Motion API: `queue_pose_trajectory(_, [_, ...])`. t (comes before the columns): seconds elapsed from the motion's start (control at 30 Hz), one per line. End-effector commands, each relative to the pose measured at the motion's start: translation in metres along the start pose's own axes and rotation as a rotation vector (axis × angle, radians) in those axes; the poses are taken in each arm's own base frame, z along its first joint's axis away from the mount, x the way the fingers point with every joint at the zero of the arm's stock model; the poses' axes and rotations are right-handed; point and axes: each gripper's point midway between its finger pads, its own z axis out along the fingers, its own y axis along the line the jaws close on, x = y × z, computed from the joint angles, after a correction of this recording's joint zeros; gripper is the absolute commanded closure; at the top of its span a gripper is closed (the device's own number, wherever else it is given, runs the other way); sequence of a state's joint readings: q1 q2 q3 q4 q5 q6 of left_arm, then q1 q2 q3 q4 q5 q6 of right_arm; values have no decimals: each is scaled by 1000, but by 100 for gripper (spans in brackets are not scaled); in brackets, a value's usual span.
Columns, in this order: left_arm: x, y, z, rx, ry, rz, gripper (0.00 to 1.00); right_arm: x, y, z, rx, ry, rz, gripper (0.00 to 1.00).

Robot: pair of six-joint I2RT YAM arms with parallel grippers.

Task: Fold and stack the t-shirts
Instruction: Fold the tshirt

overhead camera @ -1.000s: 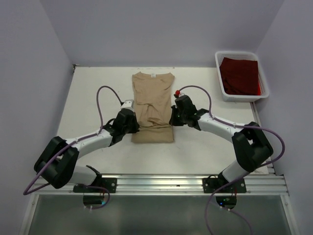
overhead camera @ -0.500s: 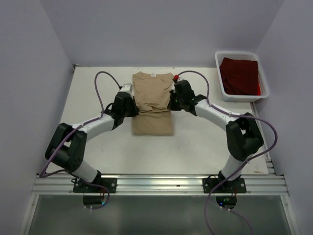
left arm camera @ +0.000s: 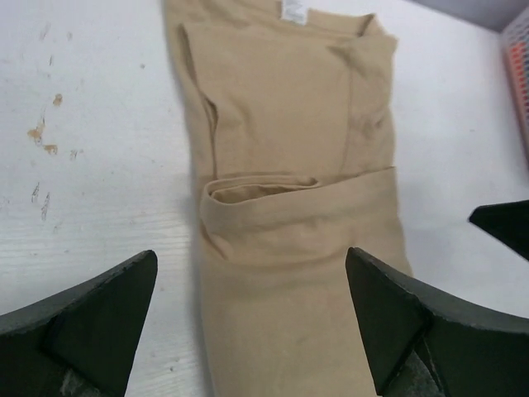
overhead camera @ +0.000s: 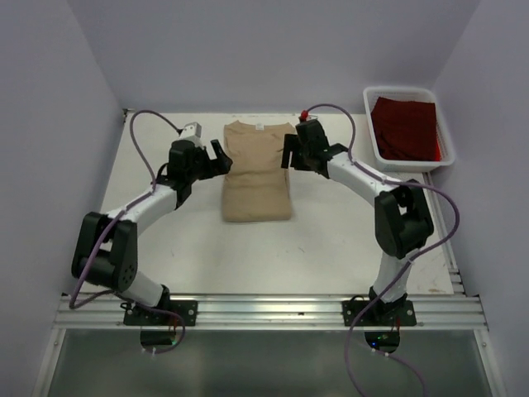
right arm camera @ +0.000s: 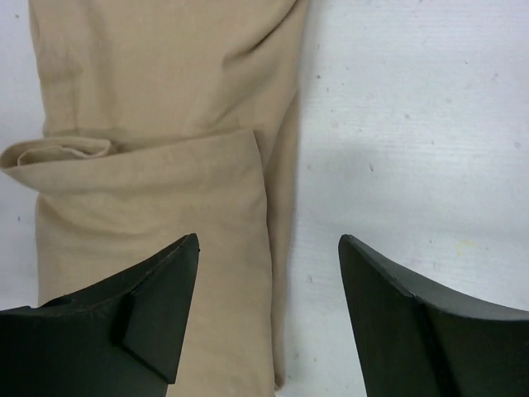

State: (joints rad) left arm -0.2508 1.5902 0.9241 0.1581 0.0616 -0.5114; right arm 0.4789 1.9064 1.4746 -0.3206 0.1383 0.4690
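Observation:
The tan t-shirt (overhead camera: pixel 257 175) lies flat mid-table as a narrow strip, its lower part folded up over itself, the folded edge (left arm camera: pixel 297 188) lying across its middle. Its white neck label (left arm camera: pixel 293 10) points to the far side. My left gripper (overhead camera: pixel 218 157) hovers open beside the shirt's left edge; in its own view the left gripper (left arm camera: pixel 252 322) straddles the cloth with nothing between its fingers. My right gripper (overhead camera: pixel 288 155) is open at the shirt's right edge, and the wrist view has the right gripper (right arm camera: pixel 269 281) over that edge, empty. The dark red t-shirt (overhead camera: pixel 404 126) lies folded in the bin.
A white plastic bin (overhead camera: pixel 371 132) stands at the far right corner of the table. Walls close in the left, back and right sides. Purple cables loop above both arms. The metal rail (overhead camera: pixel 264 310) runs along the near edge.
Both grippers, shut on the tan shirt's lower edge, carried it up toward the collar, then let go and opened; the arms now reach further back.

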Motion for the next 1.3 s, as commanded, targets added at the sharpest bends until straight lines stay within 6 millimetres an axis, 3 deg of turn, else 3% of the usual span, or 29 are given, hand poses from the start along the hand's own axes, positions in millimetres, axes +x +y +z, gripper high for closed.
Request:
queue_pose_trajectory(0.0, [-22,-26,-35,116,-110,35,0,-10,1,-42,-34,-82,-12,28])
queue_pose_trajectory(0.13, [14,-16,-38,118,-22,29,0,13,-4,-43,-60,-59,-17,32])
queue_pose_trajectory(0.23, [39,-4,-29,92,41,19,0,28,5,-33,-112,-6,-20,48])
queue_pose_trajectory(0.27, [42,-2,-26,90,48,17,0,26,10,-29,-129,1,-17,62])
queue_pose_trajectory(0.3, [51,2,-20,84,74,11,0,35,18,-22,-171,40,-10,70])
queue_pose_trajectory(0.37, [56,-2,-13,112,86,8,0,27,34,-14,-235,38,3,95])
queue_pose_trajectory(0.4, [63,-1,-7,118,106,-2,0,38,42,-4,-275,88,13,100])
queue_pose_trajectory(0.47, [63,-8,-1,159,112,-7,0,34,56,0,-332,97,27,100])
queue_pose_trajectory(0.63, [77,-24,1,274,149,-37,1,52,72,15,-419,167,88,100])
queue_pose_trajectory(0.8, [108,-15,-19,279,219,-45,1,89,50,13,-373,219,108,100])
queue_pose_trajectory(0.93, [152,-5,-40,262,341,-64,4,117,27,3,-314,236,117,100])
queue_pose_trajectory(0.97, [172,-1,-48,246,386,-72,4,129,19,-3,-298,252,121,100])
queue_pose_trajectory(1.03, [190,1,-59,231,424,-73,4,140,12,-8,-279,263,128,100])
queue_pose_trajectory(1.07, [209,1,-68,224,468,-76,4,154,3,-11,-259,287,131,100])
queue_pose_trajectory(1.13, [226,2,-78,214,502,-79,4,169,-7,-19,-235,305,134,100])
queue_pose_trajectory(1.27, [250,-8,-93,217,559,-89,5,179,-13,-29,-236,302,130,100])
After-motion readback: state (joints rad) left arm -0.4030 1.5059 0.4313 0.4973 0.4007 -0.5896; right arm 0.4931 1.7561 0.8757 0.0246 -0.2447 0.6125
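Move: The half-folded t-shirt lies about 10 cm below both hands. Its middle is some 8 cm right of and 2 cm ahead of the left hand, and about 8 cm left of and 1 cm behind the right. Its near folded edge has its middle about 13 cm behind the left hand and 8 cm to its right. The collar's middle is some 17 cm ahead of the left hand, also 8 cm right. The right hand's shut fingertips come down on top of the t-shirt near its right side and drag back across the cloth, while the left hand's still-open fingers reach its left edge and push right. Both first draw back about 5 cm with a brief rise, the right closing, then sink and pull roughly 9 cm towards the base; the left turns some 20 degrees clockwise. ##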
